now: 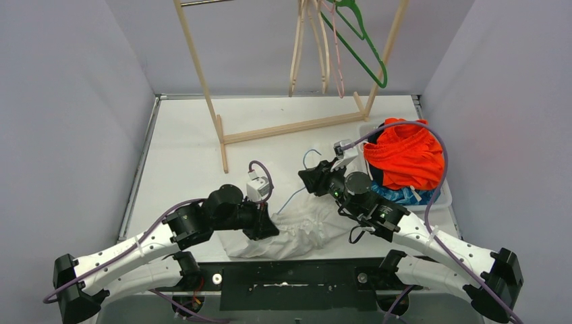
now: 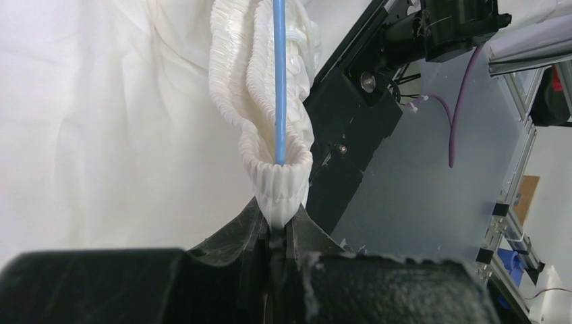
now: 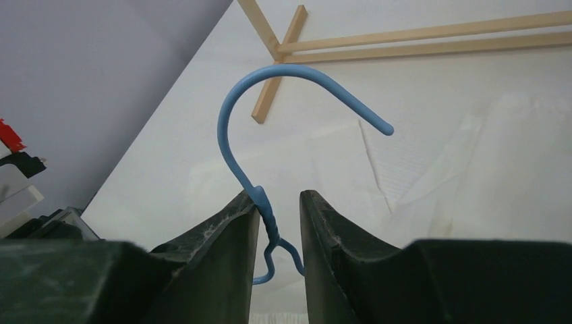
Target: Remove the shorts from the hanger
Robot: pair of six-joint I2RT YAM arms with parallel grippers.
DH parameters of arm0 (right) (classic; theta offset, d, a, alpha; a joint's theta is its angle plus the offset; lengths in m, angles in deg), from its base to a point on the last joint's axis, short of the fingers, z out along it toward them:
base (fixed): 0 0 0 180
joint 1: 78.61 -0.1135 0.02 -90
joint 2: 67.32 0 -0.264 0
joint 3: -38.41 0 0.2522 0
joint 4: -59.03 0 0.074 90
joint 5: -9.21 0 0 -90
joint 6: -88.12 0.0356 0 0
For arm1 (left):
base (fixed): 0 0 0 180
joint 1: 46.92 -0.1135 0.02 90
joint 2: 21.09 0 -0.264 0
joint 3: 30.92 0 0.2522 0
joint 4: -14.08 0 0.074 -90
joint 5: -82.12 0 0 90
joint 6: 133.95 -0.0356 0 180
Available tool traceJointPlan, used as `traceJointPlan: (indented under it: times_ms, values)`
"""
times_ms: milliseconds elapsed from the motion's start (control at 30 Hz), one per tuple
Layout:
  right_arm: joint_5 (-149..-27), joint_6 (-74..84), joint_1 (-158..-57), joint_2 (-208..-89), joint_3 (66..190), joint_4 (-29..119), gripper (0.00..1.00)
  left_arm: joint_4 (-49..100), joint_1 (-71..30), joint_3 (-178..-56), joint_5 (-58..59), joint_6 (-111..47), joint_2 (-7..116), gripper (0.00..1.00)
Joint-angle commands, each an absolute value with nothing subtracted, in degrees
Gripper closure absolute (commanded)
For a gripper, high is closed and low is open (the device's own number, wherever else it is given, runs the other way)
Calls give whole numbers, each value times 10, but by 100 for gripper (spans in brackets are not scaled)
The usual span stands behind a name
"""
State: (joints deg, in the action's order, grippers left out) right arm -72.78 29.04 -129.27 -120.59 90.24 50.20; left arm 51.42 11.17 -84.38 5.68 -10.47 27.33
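White shorts (image 1: 303, 229) lie bunched on the table near its front edge. My left gripper (image 1: 268, 228) (image 2: 280, 219) is shut on their gathered waistband (image 2: 270, 101). A thin blue wire of the hanger (image 2: 279, 81) runs out of the waistband tunnel. My right gripper (image 1: 305, 177) (image 3: 280, 196) sits at the twisted neck of that blue hanger (image 3: 270, 77). Its jaws stand a narrow gap apart, with the neck resting against the left finger (image 3: 229, 229). The hook curves up and to the right, above the table.
A wooden rack (image 1: 290, 128) stands at the back, with a green hanger (image 1: 364, 54) and pale hangers (image 1: 317, 47) on its rail. A white bin (image 1: 443, 198) at the right holds orange shorts (image 1: 405, 155) over blue patterned ones (image 1: 398, 196).
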Motion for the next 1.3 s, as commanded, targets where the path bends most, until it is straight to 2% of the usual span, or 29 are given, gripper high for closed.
traceJointPlan:
  times_ms: [0,100,267,300,367,433,533,667,1133,1267]
  values:
    - [-742,296,-1291,-1209,906,570,74,505,115,-875,61,-123,258,100]
    - [-734,293,-1291,-1209,910,557,86,505,115,-870,51,-131,258,100]
    - [-717,284,-1291,-1198,906,549,96,500,115,-865,12,-142,253,100]
    - [-713,282,-1291,-1197,904,549,98,501,115,-865,3,-144,250,96]
    - [-705,277,-1292,-1196,898,554,100,500,115,-867,-18,-146,243,82]
    - [-700,271,-1292,-1197,892,562,100,495,115,-867,-31,-147,235,74]
    - [-699,256,-1293,-1199,890,565,100,488,115,-867,-53,-147,228,58]
    - [-686,240,-1296,-1205,894,554,100,484,115,-868,-52,-142,234,50]
    - [-717,200,-1307,-1253,929,511,100,521,114,-900,-109,-134,259,46]
    - [-712,199,-1308,-1252,929,508,100,545,114,-906,-76,-149,276,54]
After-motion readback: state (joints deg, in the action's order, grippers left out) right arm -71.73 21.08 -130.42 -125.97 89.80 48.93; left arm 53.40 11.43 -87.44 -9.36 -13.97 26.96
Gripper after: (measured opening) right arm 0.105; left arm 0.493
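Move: The neck of the blue hanger sits between my right hand's half-open fingers, about 1 cm ahead and 1 cm left, at finger height; its hook is some 5 cm ahead, 2 cm right and 2 cm higher. The bulk of the white shorts lies around 14 cm back, 2 cm left and 9 cm below that hand. My left fingers hold the pinched waistband end right at their tips, with the hanger neck roughly 14 cm ahead, 8 cm right and 4 cm higher. I shut my right fingers on the hanger's neck just under the hook. Once it is pinched, I open my left fingers to let go of the waistband end and ease that hand about 4 cm forward and a little left, swinging the fingers some 15 degrees to point more forward. My right hand keeps its pinch and sinks about 4 cm, its left side tipping down. ##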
